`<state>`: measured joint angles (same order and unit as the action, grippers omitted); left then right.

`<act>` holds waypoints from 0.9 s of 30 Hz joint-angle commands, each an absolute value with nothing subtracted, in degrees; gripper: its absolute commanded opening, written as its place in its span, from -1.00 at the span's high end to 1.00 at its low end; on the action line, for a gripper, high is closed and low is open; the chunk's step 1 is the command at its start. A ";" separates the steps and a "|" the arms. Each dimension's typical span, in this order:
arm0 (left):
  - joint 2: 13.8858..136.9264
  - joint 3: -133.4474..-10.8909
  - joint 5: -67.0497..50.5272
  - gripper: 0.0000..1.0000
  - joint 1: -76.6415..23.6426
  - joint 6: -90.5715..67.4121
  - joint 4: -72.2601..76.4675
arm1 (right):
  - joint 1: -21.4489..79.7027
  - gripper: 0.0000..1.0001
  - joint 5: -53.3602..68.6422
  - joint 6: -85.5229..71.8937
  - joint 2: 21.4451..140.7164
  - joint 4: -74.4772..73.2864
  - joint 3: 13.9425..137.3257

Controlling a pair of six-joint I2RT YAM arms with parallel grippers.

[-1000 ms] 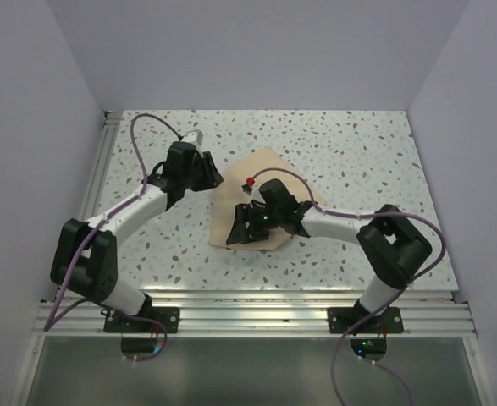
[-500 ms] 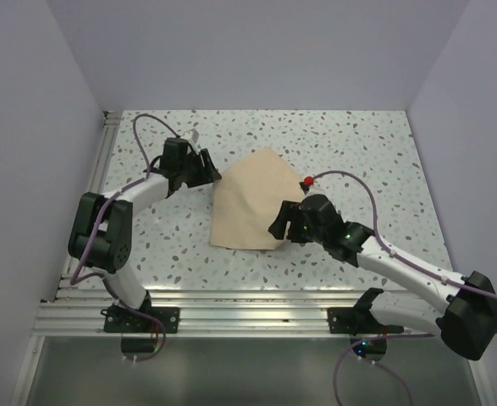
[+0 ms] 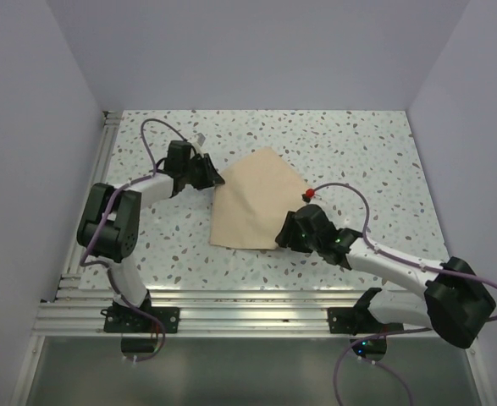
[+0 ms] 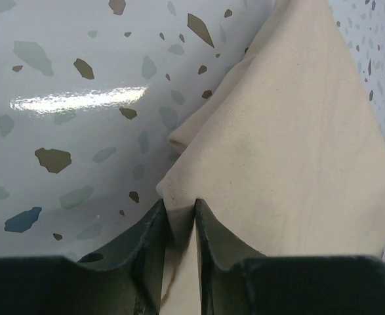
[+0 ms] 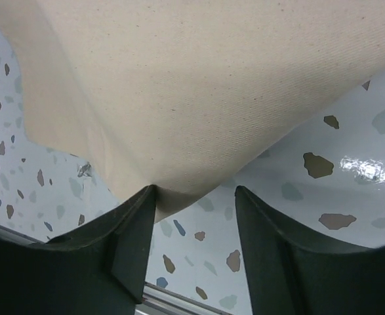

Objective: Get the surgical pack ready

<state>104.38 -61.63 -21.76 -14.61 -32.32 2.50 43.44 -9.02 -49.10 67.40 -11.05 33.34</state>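
Note:
The surgical pack shows as a folded tan cloth (image 3: 256, 199) lying flat on the speckled table. My left gripper (image 3: 217, 178) is at its left corner. In the left wrist view that gripper (image 4: 179, 207) is shut on a pinched fold of the cloth (image 4: 290, 151). My right gripper (image 3: 282, 233) sits low at the cloth's near right corner. In the right wrist view it (image 5: 195, 193) stands open, and the tip of the cloth (image 5: 199, 85) rests against its left finger (image 5: 136, 223). Anything inside the folds is hidden.
A small shiny piece is part of the left gripper. An aluminium rail (image 3: 256, 309) runs along the near table edge, close under the right gripper. Grey walls enclose the table on three sides.
The right arm has swung out from over the cloth and moved to its near right corner. The left gripper opened, then closed on the left corner. The cloth now lies uncovered.

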 commanded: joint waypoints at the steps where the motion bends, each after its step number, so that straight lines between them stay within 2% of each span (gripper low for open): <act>1: 105.99 -63.54 -23.91 0.50 -13.97 -33.40 6.33 | 43.33 -0.06 -8.35 -51.50 68.46 -4.49 31.47; 2: 106.34 -63.54 -23.82 0.72 -13.89 -33.40 6.24 | 43.33 0.01 -7.74 -51.50 68.81 -3.18 31.29; 4: 106.87 -63.46 -23.29 0.92 -13.80 -33.40 5.80 | 43.42 0.16 -7.21 -51.50 69.87 -2.81 31.29; 5: 106.96 -63.46 -22.77 1.00 -13.71 -33.22 5.28 | 43.33 0.35 -6.86 -51.50 70.05 -2.55 31.29; 7: 106.88 -62.93 -20.84 1.00 -13.71 -32.96 4.22 | 43.33 0.53 -6.59 -51.59 70.75 -2.37 31.03; 8: 106.79 -62.58 -20.22 1.00 -13.71 -32.96 4.04 | 43.33 0.69 -6.68 -51.68 71.01 -2.29 30.85; 12: 106.26 -59.60 -16.54 1.00 -13.71 -33.05 3.87 | 42.63 1.00 -6.33 -52.56 72.51 -1.23 29.27; 19: 103.37 -52.92 -12.13 1.00 -13.80 -34.71 5.80 | 33.69 1.00 -0.28 -50.98 74.88 3.08 26.28; 25: 97.13 -39.39 -9.85 1.00 -15.72 -42.00 14.93 | 27.78 1.00 -0.09 -46.41 76.02 1.14 29.09; 27: 93.11 -33.07 -5.91 1.00 -17.48 -46.12 18.62 | 26.55 1.00 1.40 -45.45 77.25 1.05 30.49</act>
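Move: The wrapped pack's middle lies about 5 cm back and 10 cm right of my left hand, some 4 cm below; its left edge runs right between those half-open fingers, 2 cm lower. From my right hand the near right corner is straight below, about 2 cm down, between open fingers. The pack's far tip stands roughly 26 cm ahead and 3 cm left of that hand, the near left corner 17 cm left and level with it. I shut both grippers on the wrap as they sink, my left on its left edge, my right on its near right corner. Still pinching, my left hand sinks further and draws back about 6 cm and slightly left, while my right pushes some 5 cm forward and 3 cm right, so the two pull the pack round counter-clockwise. ##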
